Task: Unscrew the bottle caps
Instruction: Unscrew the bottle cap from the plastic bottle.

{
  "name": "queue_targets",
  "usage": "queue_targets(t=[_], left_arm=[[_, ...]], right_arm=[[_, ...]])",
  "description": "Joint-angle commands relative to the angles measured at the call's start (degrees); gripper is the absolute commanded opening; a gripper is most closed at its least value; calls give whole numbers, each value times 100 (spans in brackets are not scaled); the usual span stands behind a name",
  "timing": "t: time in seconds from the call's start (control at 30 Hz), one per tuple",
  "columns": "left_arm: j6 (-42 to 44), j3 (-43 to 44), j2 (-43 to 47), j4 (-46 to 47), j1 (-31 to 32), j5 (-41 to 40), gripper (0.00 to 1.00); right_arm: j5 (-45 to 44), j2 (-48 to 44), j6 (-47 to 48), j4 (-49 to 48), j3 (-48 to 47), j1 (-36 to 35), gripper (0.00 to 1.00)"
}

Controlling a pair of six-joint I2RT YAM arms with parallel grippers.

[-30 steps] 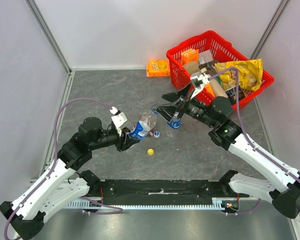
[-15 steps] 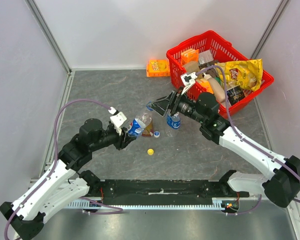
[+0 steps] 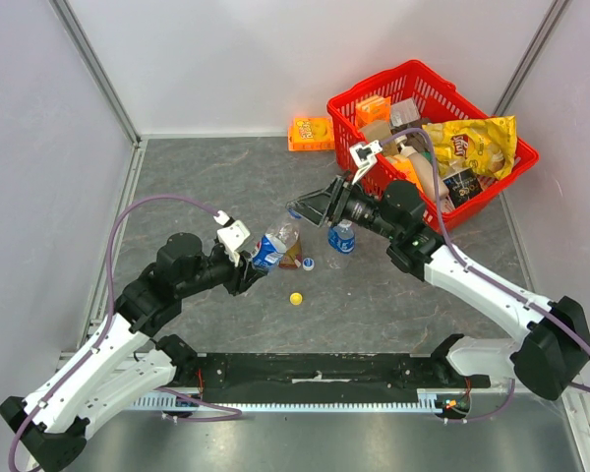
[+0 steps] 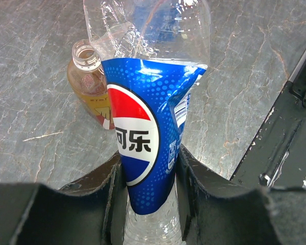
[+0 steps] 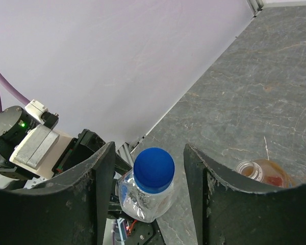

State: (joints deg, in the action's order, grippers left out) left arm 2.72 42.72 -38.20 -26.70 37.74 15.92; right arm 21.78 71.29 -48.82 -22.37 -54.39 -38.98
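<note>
My left gripper (image 4: 148,158) is shut on a clear bottle (image 4: 143,127) with a blue label, holding it tilted above the table (image 3: 270,246). Its blue cap (image 5: 154,168) sits between the fingers of my right gripper (image 5: 149,153), which is open with a gap on each side. In the top view the right gripper (image 3: 307,210) hangs over the bottle's upper end. An amber bottle (image 4: 89,87) without a cap stands just behind. A yellow cap (image 3: 296,298) and a whitish cap (image 3: 309,263) lie on the table. Another clear bottle (image 3: 342,237) stands to the right.
A red basket (image 3: 349,103) full of snack packs stands at the back right. An orange box (image 3: 311,132) lies by the back wall. Grey walls close in the table on the left, back and right.
My right gripper has swung slightly left at the held bottle's cap, and its jaws have narrowed. The left gripper has drawn the bottle slightly toward itself.
</note>
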Motion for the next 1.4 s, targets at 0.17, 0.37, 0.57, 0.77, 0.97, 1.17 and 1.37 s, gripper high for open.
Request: queue_targets(t=[0.17, 0.37, 0.57, 0.77, 0.97, 1.17, 1.37], left_arm=[[238, -9, 32, 156, 6, -45, 2], [238, -18, 40, 156, 6, -54, 2], [238, -9, 32, 147, -3, -63, 2], [176, 78, 58, 156, 6, 86, 2], [88, 254, 102, 156, 6, 929, 2], [9, 351, 84, 165, 14, 1825, 2], [-210, 465, 137, 314, 6, 2704, 2]], right_arm=[[142, 87, -93, -312, 60, 13, 56], [230, 140, -102, -356, 43, 13, 37], [300, 158, -49, -452, 104, 13, 12], [405, 79, 135, -549, 148, 13, 0], [845, -53, 355, -1014, 262, 13, 0], [1390, -413, 487, -1743, 561, 13, 0], [2057, -704, 637, -2263, 702, 14, 0]])
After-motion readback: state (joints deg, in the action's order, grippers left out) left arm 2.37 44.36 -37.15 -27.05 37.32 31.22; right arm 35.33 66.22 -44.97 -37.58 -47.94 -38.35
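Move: The blue cap of the Pepsi bottle sits between the open right fingers, about 1 cm to the left of the hand point and 1 cm below it. Some 22 cm below this hand, 2 cm forward, stands the open tea bottle; the open blue bottle is about 11 cm right of it and 1 cm farther out. From the left hand, holding the bottle body, the cap is about 5 cm ahead, 6 cm right and 12 cm up. The right hand eases down about 1 cm and closes its fingers on the blue cap while the left keeps its hold on the Pepsi bottle. Then both swing back towards the bases and up together, right about 5 cm and left about 4 cm, the right rolling some 10 degrees in the unscrewing direction and the left turning about 15 degrees clockwise. ##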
